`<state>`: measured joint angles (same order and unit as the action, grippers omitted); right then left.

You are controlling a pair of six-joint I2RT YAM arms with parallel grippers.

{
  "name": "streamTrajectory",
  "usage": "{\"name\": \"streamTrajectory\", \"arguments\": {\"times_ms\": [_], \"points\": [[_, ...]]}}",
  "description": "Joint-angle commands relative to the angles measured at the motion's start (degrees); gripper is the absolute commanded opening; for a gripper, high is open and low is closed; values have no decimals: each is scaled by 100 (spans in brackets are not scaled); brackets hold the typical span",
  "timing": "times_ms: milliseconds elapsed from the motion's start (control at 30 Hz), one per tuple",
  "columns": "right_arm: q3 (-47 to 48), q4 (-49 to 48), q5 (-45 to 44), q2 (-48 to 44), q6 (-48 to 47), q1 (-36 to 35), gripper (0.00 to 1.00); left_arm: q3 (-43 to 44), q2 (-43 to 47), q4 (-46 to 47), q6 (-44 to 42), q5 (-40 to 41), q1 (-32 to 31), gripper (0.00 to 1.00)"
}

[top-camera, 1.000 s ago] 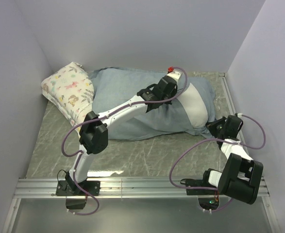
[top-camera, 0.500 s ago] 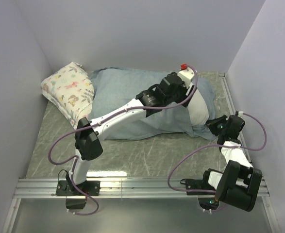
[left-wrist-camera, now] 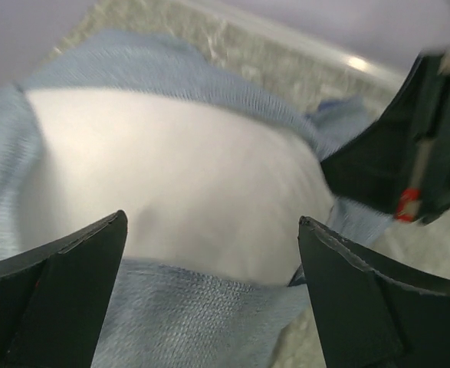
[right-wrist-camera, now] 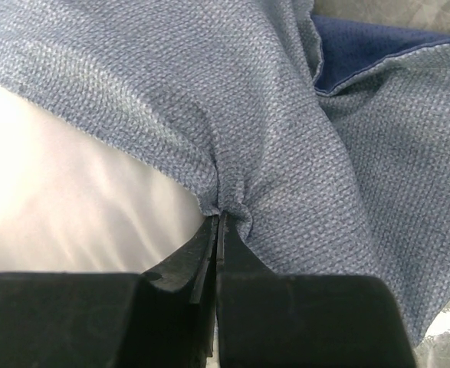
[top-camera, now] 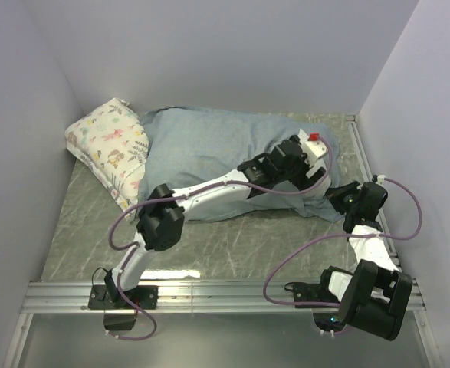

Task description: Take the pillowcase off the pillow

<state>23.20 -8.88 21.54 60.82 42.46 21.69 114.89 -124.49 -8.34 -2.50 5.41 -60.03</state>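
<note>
The blue pillowcase (top-camera: 202, 149) lies across the back of the table, paler side out, its open end at the right. The white pillow (left-wrist-camera: 186, 169) bulges from that opening, with a cloth edge (left-wrist-camera: 202, 307) across its near side. My left gripper (left-wrist-camera: 211, 221) hangs open just above the bare pillow end, fingers wide apart and nothing between them; in the top view the left gripper (top-camera: 316, 165) is over the case's right end. My right gripper (right-wrist-camera: 218, 216) is shut on a bunched fold of the pillowcase (right-wrist-camera: 286, 130) beside the pillow (right-wrist-camera: 71, 199), at the case's lower right corner (top-camera: 339, 198).
A smaller floral-print pillow (top-camera: 110, 146) leans in the back left corner against the pillowcase. Walls close in the left, back and right sides. A metal rail (top-camera: 359, 153) runs along the right edge and another rail (top-camera: 225, 295) along the front by the arm bases.
My left gripper has opened wide and swung right and nearer, from the top of the case to its open right end. The right gripper has kept its pinch on the cloth.
</note>
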Motion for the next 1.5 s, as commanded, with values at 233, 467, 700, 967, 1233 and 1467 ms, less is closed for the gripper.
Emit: {"name": "streamTrajectory", "arguments": {"times_ms": [233,467,700,967,1233,1467], "points": [[88,-17,298,-149,52,-51,0,-371,-541,790,-1156,144,-246,99],[141,97,149,-210,-9,-121,0,8,-1262,789,-1813,1436,-492,99],[176,124,114,-158,-53,-183,0,-125,-1482,1502,-2315,2008,-659,99],[299,290,-1,-263,-106,-244,0,736,-2053,905,-2659,2175,-686,50],[738,984,-299,-395,-308,-332,0,1603,-1974,527,-2185,2691,-510,0],[985,1573,-730,-457,-528,-332,0,1932,-1431,333,-1035,3229,35,0]]}}
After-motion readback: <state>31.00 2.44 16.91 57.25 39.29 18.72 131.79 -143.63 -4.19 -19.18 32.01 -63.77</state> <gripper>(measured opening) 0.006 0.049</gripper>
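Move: The left hand, open, hangs above the bare end of the white pillow showing in the pillowcase's mouth; the part it will pinch is about 9 cm below, 3 cm ahead and 3 cm to the right. The pillowcase hem held in the right fingers lies some 9 cm right and 3 cm back of the left hand, 12 cm lower. From the right hand, that pillow part is roughly 6 cm ahead, 6 cm left and 3 cm higher. The left hand sinks about 8.5 cm onto the pillow's bare end, easing a little to the right and forward while its wrist rolls some 30 degrees, and shuts its wide-open fingers on the white fabric, then takes the pinched fold forward and up by 3 to 4 cm each. The right hand keeps its pinch on the pillowcase hem, holding still until the left has closed, then lifts straight up about 3.5 cm alongside it. ##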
